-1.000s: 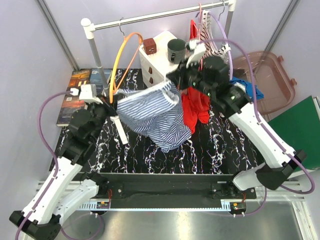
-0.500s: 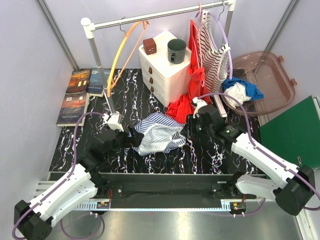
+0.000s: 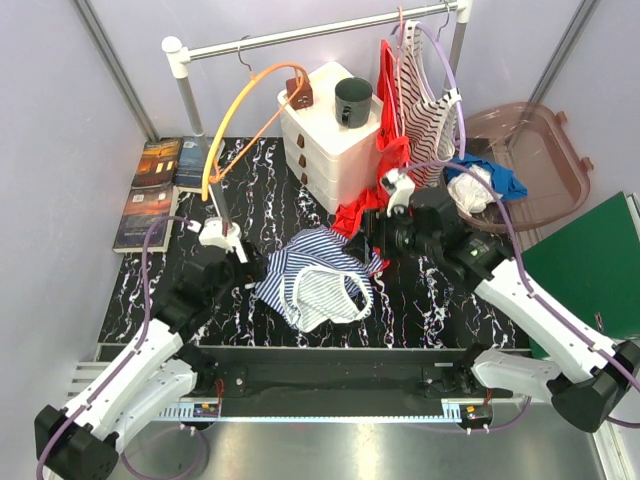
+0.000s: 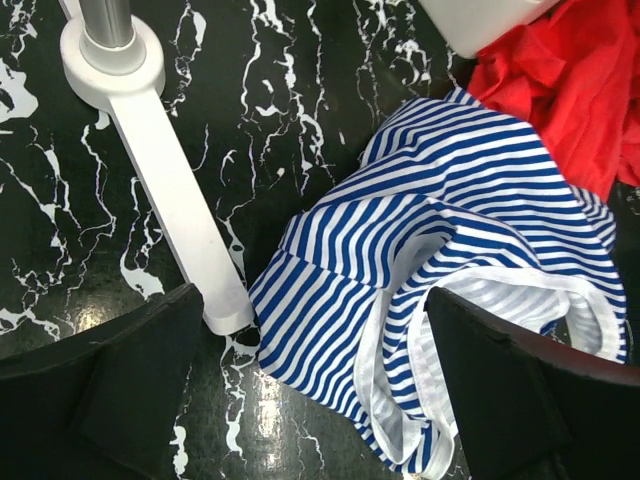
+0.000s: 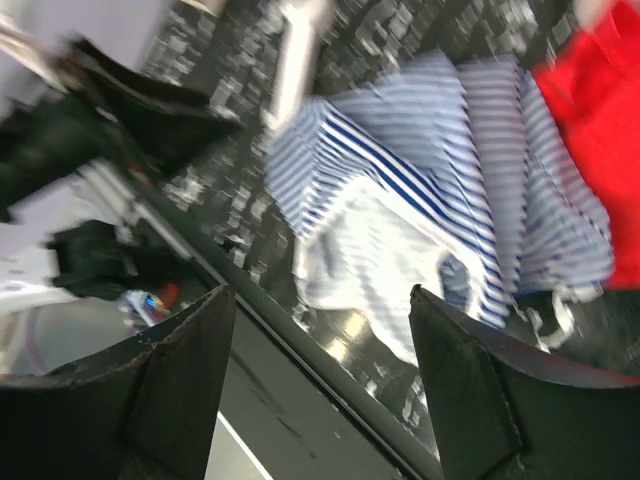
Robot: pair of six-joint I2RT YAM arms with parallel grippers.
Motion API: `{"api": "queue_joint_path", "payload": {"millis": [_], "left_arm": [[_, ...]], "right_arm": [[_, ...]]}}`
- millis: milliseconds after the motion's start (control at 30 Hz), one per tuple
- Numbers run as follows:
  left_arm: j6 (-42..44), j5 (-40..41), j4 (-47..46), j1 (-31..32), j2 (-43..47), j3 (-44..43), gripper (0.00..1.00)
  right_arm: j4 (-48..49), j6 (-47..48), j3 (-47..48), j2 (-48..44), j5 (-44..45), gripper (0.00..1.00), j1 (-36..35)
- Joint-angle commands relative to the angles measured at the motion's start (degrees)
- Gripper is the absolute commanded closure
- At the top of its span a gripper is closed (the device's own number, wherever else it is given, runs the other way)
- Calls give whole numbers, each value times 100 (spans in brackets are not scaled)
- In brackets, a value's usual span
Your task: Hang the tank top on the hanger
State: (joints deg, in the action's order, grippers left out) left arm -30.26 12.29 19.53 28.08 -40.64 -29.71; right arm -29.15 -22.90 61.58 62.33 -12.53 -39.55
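Observation:
The navy-and-white striped tank top point(image 3: 318, 282) lies crumpled on the black marbled table, held by neither gripper. The orange hanger point(image 3: 222, 130) hangs from the rail at the back left, tilted, with nothing on it. My left gripper point(image 3: 252, 272) is open just left of the top. In the left wrist view this gripper point(image 4: 330, 400) has its jaws wide apart low over the tank top point(image 4: 450, 200). My right gripper point(image 3: 377, 238) is open above the top's right edge. The right wrist view is blurred: gripper point(image 5: 320, 390) open, tank top point(image 5: 430, 200) below.
A white drawer unit point(image 3: 330, 135) with a dark cup point(image 3: 352, 100) stands at the back. A red garment point(image 3: 385, 160) and a dark-red striped top point(image 3: 428, 90) hang at the right. Books point(image 3: 158, 190) lie at the left, a clear bin point(image 3: 535, 150) at the right. The rack's white foot point(image 4: 170, 200) lies near my left fingers.
Both grippers held the tank top stretched high by the hanger, then came down and opened. The top has dropped onto the table. The hanger has swung.

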Motion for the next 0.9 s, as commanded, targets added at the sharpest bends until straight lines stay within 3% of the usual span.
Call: {"api": "queue_joint_path", "payload": {"millis": [0,133,433,867], "left_arm": [[64,-325,-249,-57,460,45,1],[-102,-79,287,-57,540,-69,1],[-322,1,438,-57,654,71,1],[-410,-219,411,-57,716,220,1]], "right_arm": [[401,74,1091,322,-740,23,-44],[410,171,2330,999,-584,24,-210],[655,-57,4852,2924,-180,25,-790],[604,-119,7446,5034,2025,26,-1573]]}}
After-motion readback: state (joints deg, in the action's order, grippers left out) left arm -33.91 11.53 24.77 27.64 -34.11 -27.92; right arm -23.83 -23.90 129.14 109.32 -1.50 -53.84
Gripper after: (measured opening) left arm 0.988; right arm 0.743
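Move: The near lower end of the empty orange hanger hangs about 26 cm to the right gripper's left, some 9 cm ahead and 18 cm higher. The tank top lies on the table about 20 cm below that gripper, 7 cm to its left and 6 cm back; the brown box stands some 29 cm ahead and 11 cm left, nearly level in height. From the left gripper, that hanger end is about 9 cm ahead, 5 cm left and 28 cm up. Swing the empty right gripper away from the tank top towards the near end of the orange hanger: rise steeply first, then sweep left, about 21 cm left and 20 cm up in all, with some 9 cm forward. Tip the fingers up by about 25 degrees until they point nearly level, and keep them open. Let the open left gripper ease back a little. ##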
